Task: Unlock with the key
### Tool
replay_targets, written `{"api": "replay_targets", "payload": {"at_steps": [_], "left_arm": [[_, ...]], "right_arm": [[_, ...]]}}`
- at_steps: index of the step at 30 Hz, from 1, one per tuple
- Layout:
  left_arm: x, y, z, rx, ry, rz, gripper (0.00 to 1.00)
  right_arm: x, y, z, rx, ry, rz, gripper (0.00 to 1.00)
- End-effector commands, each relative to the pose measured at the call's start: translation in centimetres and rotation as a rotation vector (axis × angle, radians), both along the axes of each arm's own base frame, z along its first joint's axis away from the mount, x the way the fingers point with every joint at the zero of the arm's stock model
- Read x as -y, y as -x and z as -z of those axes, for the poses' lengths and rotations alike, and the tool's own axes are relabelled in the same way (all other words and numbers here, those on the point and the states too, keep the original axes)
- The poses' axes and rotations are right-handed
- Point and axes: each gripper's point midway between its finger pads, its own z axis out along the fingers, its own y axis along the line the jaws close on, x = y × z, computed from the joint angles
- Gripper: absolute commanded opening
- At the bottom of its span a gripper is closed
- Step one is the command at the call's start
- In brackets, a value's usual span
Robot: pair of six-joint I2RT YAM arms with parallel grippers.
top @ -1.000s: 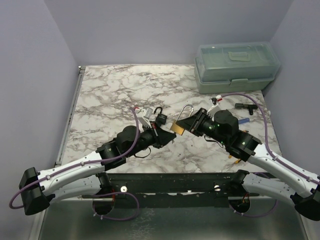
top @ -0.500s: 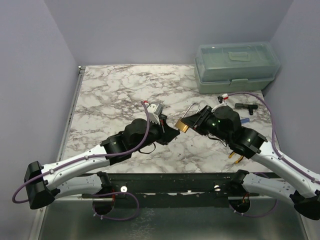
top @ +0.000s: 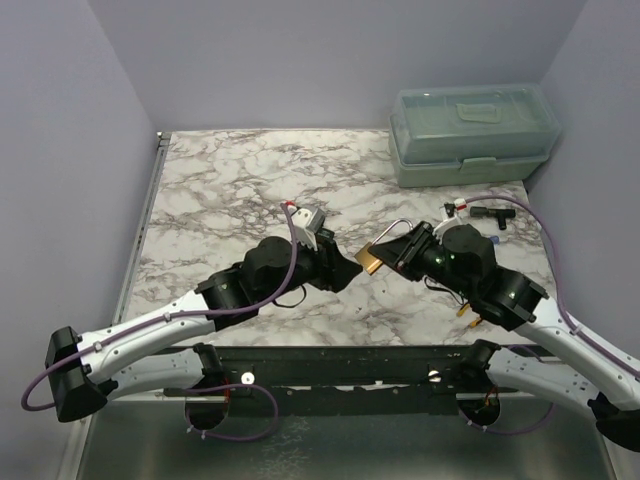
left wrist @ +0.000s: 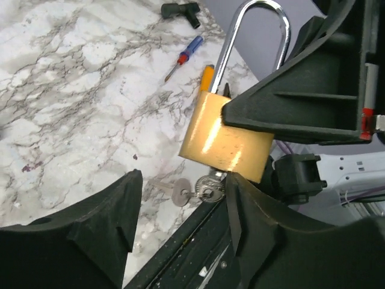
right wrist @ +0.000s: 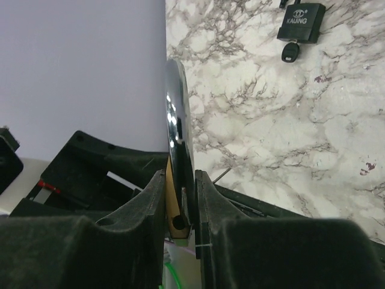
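A brass padlock (left wrist: 225,141) with a silver shackle (left wrist: 224,51) hangs above the marble table (top: 230,190). My right gripper (right wrist: 180,180) is shut on it, its fingers flat against the lock's two faces. The key (left wrist: 210,186) sticks in the bottom of the lock, and a second key (left wrist: 177,194) dangles from its ring. My left gripper (left wrist: 180,198) is open just below the lock, one finger on either side of the keys. From above, the padlock (top: 374,258) sits between the two gripper tips. I cannot tell whether the shackle is released.
A black padlock (right wrist: 301,23) with its own key (right wrist: 289,53) lies on the table. A green plastic toolbox (top: 472,135) stands at the back right. A small screwdriver (left wrist: 185,55) and a black T-handle tool (top: 487,213) lie near the right wall.
My left gripper reached the bottom of the padlock and then opened, leaving the key in the lock. My right arm shifted the padlock a little right and nearer.
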Motion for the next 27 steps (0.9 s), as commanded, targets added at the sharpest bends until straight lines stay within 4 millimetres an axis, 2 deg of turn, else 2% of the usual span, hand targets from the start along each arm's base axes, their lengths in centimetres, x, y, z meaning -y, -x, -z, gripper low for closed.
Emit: {"api": "replay_targets", "payload": {"at_steps": [1,4,6,10,17,22,27], "left_arm": [[-1.3,0.3,1.6,-0.010,-0.048,-0.001,0.75],[-1.5,0.9,1.5,-0.010,-0.036,0.021,0.95],[-1.6,1.4,1.1,-0.009,-0.019,0.038,0.98],[-1.9,2.5,0.1,-0.026,0.032,0.075,0.98],[-1.3,6.6,-2.7,-0.069,0.186,0.266,0.99],[-0.9,8.0,-4.8,-0.121,0.287,0.334,0.98],[-0.7,8.4,-5.5,-0.155,0.341,0.344,0.89]], "right_arm": [[-0.9,1.1,-3.1,0.056,-0.127,-0.057,0.01],[-0.9,1.3,-3.2,0.061,-0.133,-0.065,0.01],[-0.8,1.3,-3.2,0.069,-0.132,-0.066,0.00],[-0.5,1.5,-3.7,0.088,-0.128,-0.070,0.01],[-0.7,2.7,-4.9,0.192,-0.128,-0.159,0.01],[-1.3,5.2,-5.9,0.320,-0.158,-0.317,0.01],[-2.0,7.5,-7.6,0.428,-0.224,-0.451,0.01]]}}
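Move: The key sits in the bottom of the gold padlock, about 2 cm to the left hand's right and practically level with its half-open fingertips. The gold padlock's body is some 2 cm ahead, 3 cm right and 1 cm up; the black padlock lies on the table about 18 cm ahead, 7 cm left and 25 cm below. From the right hand, which grips the gold padlock, the key is roughly 2 cm back, 2 cm left and 1 cm down. The key is left free as the left fingers, already parting, spread fully; the left hand dips slightly, then draws back about 7 cm and up 4 cm, swinging clockwise and rolling its left side down. Still pinching the gold padlock, the right hand carries it back some 5 cm and up 2 cm, turning counter-clockwise with its fingertips tipping up. ##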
